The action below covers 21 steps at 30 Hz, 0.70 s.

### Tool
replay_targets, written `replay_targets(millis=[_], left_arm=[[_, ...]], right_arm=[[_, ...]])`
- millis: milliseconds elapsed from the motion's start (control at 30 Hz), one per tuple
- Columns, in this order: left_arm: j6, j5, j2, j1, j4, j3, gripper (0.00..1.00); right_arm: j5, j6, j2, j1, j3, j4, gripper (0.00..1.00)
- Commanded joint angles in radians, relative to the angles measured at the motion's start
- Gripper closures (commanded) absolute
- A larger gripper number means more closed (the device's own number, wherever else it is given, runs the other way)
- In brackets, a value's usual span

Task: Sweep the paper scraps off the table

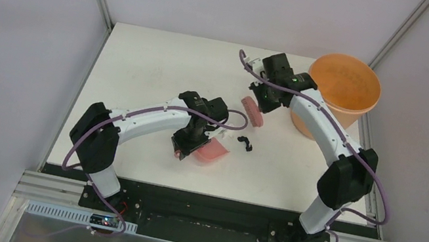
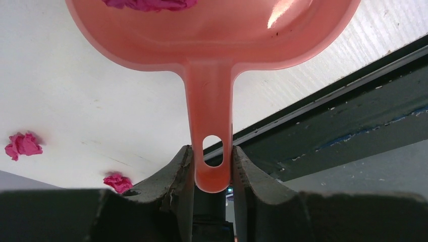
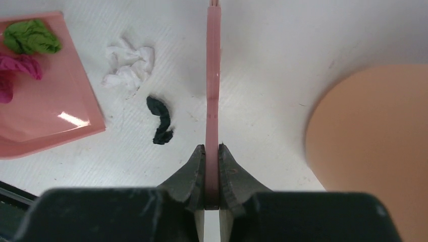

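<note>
My left gripper [image 2: 212,164] is shut on the handle of the pink dustpan [image 2: 212,45], which rests on the table [image 1: 154,70] near its front edge. A magenta scrap [image 2: 149,4] and a green scrap [image 3: 31,36] lie in the pan. Just off the pan's lip lie a white scrap [image 3: 128,65] and a black scrap [image 3: 160,120]. Two more magenta scraps [image 2: 22,145] sit on the table left of the pan, near the table's left edge. My right gripper [image 3: 212,156] is shut on the thin handle of the pink brush [image 1: 253,112], held above the table behind the white and black scraps.
The orange bucket [image 1: 345,84] stands at the table's far right corner, close behind my right arm, and fills the right side of the right wrist view. A black strip [image 2: 323,116] runs along the front edge right by the dustpan.
</note>
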Motion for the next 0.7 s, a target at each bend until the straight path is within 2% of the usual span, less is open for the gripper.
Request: replay_targets(millis=[0, 167, 333, 500, 667], left_arm=[[0.003, -0.009, 0.027, -0.012, 0.068, 0.006, 1.0], [0.005, 0.01, 0.082, -0.016, 0.092, 0.019, 1.0], [0.004, 0.0, 0.096, -0.024, 0.146, 0.006, 1.0], [0.008, -0.028, 0.07, -0.038, 0.206, -0.03, 1.0], [0.009, -0.051, -0.004, -0.066, 0.279, -0.092, 1.0]], right_arm=[[-0.114, -0.023, 0.045, 0.056, 0.061, 0.017, 1.0], [-0.312, 0.02, 0.07, 0.072, 0.112, -0.052, 1.0], [-0.504, 0.046, -0.011, 0.073, 0.066, -0.094, 1.0], [-0.433, 0.05, -0.138, 0.062, -0.006, -0.069, 1.0], [-0.439, 0.049, -0.229, -0.01, -0.038, -0.065, 1.0]])
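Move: The right hand holds the brush high; the white scrap lies about 10 cm to its left, level with it fore and aft and some 18 cm below. The black scrap is about 4 cm left of that hand and 2 cm nearer the base, the dustpan's tray 13 cm left and 8 cm back. From the left hand, on the dustpan handle, the white scrap is about 18 cm ahead, 14 cm right and 9 cm lower, the black one 16 cm ahead, 20 cm right. Leftward and down at first, then back as it lifts, the right hand swings the brush in a quick stroke across the white scrap's spot and over the dustpan, ending about 8 cm back and 5 cm left, tilted some 20 degrees, grip kept. The left hand meanwhile lowers the dustpan's handle nearly 4 cm and shifts it about 3 cm right, towards the scraps. ##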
